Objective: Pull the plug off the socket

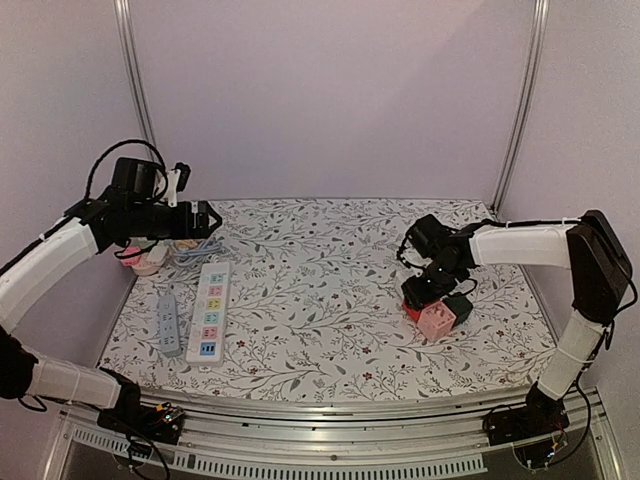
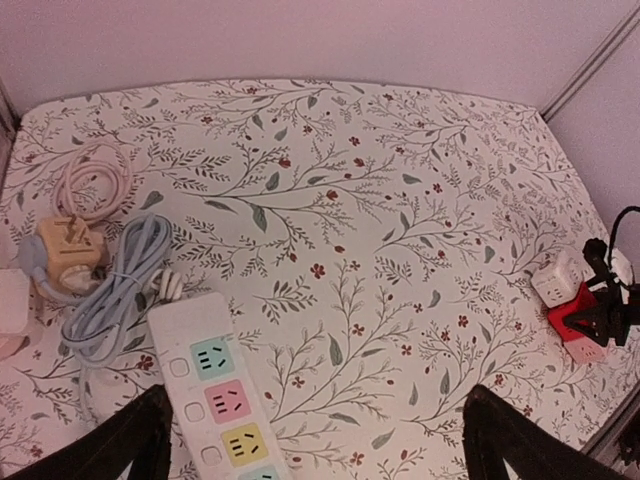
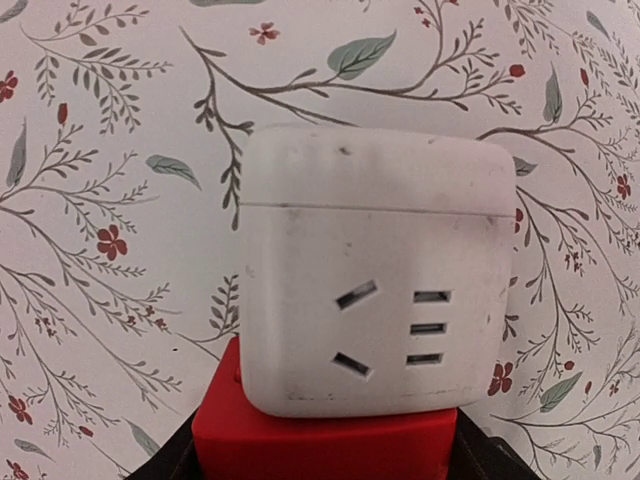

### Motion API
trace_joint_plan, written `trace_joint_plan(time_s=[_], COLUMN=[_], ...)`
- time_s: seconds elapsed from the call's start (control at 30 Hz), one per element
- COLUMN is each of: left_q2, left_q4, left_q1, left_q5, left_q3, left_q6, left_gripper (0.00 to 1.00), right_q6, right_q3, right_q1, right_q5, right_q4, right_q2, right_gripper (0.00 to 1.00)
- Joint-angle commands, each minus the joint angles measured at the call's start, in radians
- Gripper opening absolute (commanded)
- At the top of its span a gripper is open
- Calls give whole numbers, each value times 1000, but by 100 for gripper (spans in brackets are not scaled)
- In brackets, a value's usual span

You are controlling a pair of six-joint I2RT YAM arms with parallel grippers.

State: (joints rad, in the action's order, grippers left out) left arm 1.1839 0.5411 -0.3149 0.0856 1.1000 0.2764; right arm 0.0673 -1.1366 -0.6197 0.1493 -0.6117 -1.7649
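Observation:
A stack of cube sockets lies at the right of the table: a white cube (image 3: pixel 375 270) plugged onto a red cube (image 3: pixel 320 435), with a pink cube (image 1: pixel 438 319) and a dark green cube (image 1: pixel 461 308) beside them. My right gripper (image 1: pixel 428 288) is down on this stack. In the right wrist view its dark fingers (image 3: pixel 165 462) sit against both sides of the red cube, shut on it. My left gripper (image 2: pixel 320 440) is open and empty, raised over the left side of the table. The cube stack also shows far right in the left wrist view (image 2: pixel 572 318).
A white power strip with coloured sockets (image 1: pixel 210 312) and a grey strip (image 1: pixel 169 322) lie at the left. Behind them are a coiled blue cable (image 2: pixel 120 290), a pink cable (image 2: pixel 90 180) and a beige adapter (image 2: pixel 68 250). Walls close in the back and sides.

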Motion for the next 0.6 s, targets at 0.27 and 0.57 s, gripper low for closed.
trace_joint_plan(time_s=[0.27, 0.57], left_q2=[247, 501], left_q4=[-95, -160], left_q1=[-205, -307], left_q5=[354, 543], left_q3=[-2, 163], left_q6=[61, 146], left_gripper=[99, 100], right_q6=[-196, -174], right_q3=[13, 91], right_q1=[-161, -292], right_q5=[-104, -137], right_q4=[347, 535], right_q2=[191, 223], right_gripper=[37, 36])
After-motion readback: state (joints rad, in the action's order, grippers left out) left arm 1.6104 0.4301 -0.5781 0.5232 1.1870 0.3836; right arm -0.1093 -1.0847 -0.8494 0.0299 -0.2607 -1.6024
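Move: The plug, the white block on the red socket block, is about 41 cm to the left hand's right, 3 cm ahead and some 21 cm below; the white power strip's middle is almost straight beneath that hand, roughly 4 cm back and 23 cm down. From the right hand, already shut on the red block, the plug is about 6 cm ahead and 2 cm left; the pink block is some 5 cm back and 5 cm right, the green block about 10 cm right and 2 cm back, all near its height. Leftward and up, the right hand carries the gripped red socket block some 13 cm across and 9 cm off the table, turning about 25 degrees counter-clockwise while its fingers swing forward and left. The left hand, fingers staying wide open, sweeps some 18 cm right and 9 cm down towards the plug, tipping down and turning clockwise, without reaching it. ##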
